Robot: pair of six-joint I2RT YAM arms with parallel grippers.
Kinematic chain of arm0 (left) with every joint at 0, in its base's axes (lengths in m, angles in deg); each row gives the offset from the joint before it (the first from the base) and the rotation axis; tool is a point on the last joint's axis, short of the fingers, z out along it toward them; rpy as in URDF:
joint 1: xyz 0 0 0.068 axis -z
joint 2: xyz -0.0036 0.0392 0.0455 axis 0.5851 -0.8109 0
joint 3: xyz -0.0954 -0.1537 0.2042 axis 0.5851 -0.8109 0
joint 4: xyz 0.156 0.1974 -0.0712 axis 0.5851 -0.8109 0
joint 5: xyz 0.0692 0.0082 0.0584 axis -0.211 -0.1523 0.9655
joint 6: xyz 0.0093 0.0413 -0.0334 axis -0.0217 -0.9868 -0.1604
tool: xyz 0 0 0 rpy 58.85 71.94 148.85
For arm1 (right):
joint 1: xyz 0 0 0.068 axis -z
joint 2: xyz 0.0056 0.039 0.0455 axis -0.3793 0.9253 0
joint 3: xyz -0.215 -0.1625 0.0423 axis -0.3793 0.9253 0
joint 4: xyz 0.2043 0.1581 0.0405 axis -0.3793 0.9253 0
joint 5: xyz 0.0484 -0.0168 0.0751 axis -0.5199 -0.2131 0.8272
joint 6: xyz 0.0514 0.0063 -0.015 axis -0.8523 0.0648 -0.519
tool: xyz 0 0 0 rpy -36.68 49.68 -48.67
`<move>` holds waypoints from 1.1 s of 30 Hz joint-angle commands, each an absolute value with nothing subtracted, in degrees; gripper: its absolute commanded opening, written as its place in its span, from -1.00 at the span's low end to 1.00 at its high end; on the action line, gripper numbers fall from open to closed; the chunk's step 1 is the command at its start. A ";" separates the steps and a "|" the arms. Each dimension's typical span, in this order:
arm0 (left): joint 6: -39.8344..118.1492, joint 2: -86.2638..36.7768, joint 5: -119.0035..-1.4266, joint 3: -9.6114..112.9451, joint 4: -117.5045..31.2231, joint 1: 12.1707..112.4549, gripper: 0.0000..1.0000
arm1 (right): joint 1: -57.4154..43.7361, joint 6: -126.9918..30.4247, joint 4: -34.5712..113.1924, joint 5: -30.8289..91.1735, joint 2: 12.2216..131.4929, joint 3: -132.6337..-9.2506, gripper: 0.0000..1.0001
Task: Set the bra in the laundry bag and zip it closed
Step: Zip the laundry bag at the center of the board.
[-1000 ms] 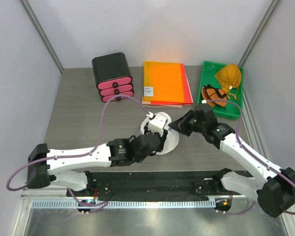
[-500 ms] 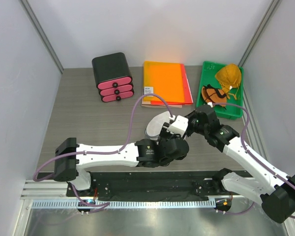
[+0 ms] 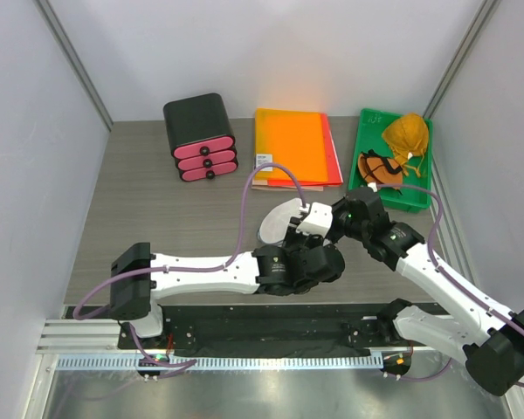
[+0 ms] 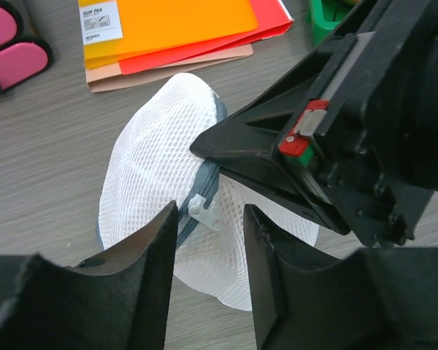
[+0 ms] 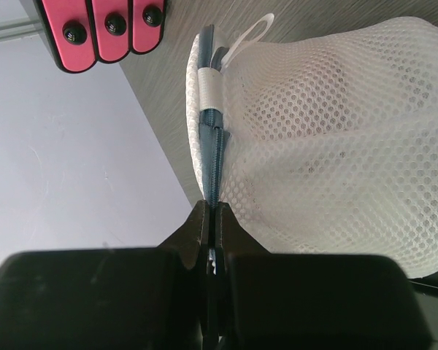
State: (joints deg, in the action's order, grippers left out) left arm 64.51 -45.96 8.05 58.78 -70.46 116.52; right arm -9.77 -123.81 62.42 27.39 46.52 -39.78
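The laundry bag (image 3: 278, 218), a white mesh case with a blue-grey zipper, stands on its edge at the table's middle. In the right wrist view my right gripper (image 5: 212, 227) is shut on the bag's (image 5: 336, 138) zipper rim. In the left wrist view my left gripper (image 4: 210, 271) is open, its two fingers either side of the white zipper pull (image 4: 202, 211) and just short of it. The bag (image 4: 150, 168) lies beyond, with the right gripper (image 4: 220, 148) pinching its rim. In the top view the left gripper (image 3: 299, 229) and right gripper (image 3: 325, 223) meet at the bag. No bra shows.
A black case with pink drawers (image 3: 200, 137) stands at the back left. Orange and red folders (image 3: 293, 147) lie at the back centre. A green tray (image 3: 368, 120) at the back right holds orange and brown cloth items (image 3: 405, 133).
The left arm has swung right and its wrist now sits in front of the bag. The bag has shifted a little, still held by the right gripper.
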 commanded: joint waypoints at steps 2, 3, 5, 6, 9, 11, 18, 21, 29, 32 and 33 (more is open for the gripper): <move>68.53 -46.28 10.63 61.15 -72.66 115.36 -0.33 | -10.06 -124.61 60.69 26.13 45.35 -42.51 -0.98; 68.53 -46.19 10.45 60.97 -72.75 115.27 -0.37 | -10.14 -124.70 60.60 26.22 45.27 -42.51 -0.97; 68.53 -45.84 9.92 60.53 -72.75 115.00 -0.49 | -10.14 -124.61 60.60 26.40 45.44 -42.59 -0.97; 68.53 -45.75 9.66 60.45 -72.75 114.92 -0.54 | -10.06 -124.61 60.43 26.40 45.53 -42.59 -0.97; 68.53 -45.05 9.04 59.92 -72.93 114.91 -0.69 | -10.14 -124.53 60.51 26.22 45.36 -42.33 -0.97; 68.45 -44.61 8.43 59.48 -73.02 114.91 -0.77 | -10.14 -124.53 60.42 26.13 45.27 -42.15 -0.97; 66.78 -41.02 3.52 56.24 -72.93 114.91 -0.99 | -9.97 -123.30 60.16 26.05 46.06 -42.42 -0.97; 66.16 -38.91 1.06 52.82 -72.14 114.91 -0.99 | -8.31 -120.67 59.98 26.66 47.02 -43.47 -0.97; 60.46 -29.41 -6.24 40.60 -64.50 115.18 -0.99 | 3.11 -108.19 51.82 41.13 57.19 -46.98 -0.97; 58.17 -27.21 -9.93 38.13 -62.39 115.27 -1.00 | 3.74 -103.63 49.45 46.06 61.78 -50.06 -0.97; 58.25 -26.69 -10.38 37.69 -62.30 115.44 -1.00 | 3.74 -102.82 49.09 46.69 64.23 -50.85 -0.97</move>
State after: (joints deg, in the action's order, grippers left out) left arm 61.73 -30.44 -5.52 40.69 -60.18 113.79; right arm 0.05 -110.31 59.97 46.56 59.07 -45.02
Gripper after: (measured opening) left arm 0.059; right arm 0.044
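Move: The zip pull of the laundry bag sits almost between the left hand's open fingertips, about 1 cm ahead, 1 cm left and 1 cm below. The bag's body hangs some 4 cm ahead, 1 cm left and 6 cm lower; the orange folder lies roughly 26 cm ahead, 2 cm right and 12 cm down. From the right hand, already pinching the zip tape, the pull is about 3 cm back, 2 cm left and 1 cm lower. The left fingers close on the zip pull while the hand eases about 1 cm forward, left and down; then, gripping it, the hand draws it some 2 cm left and 1.5 cm back, away from the right fingers. The right hand keeps its pinch on the tape and late on goes about 1.5 cm forward and a little left, turning some 15 degrees counter-clockwise. ##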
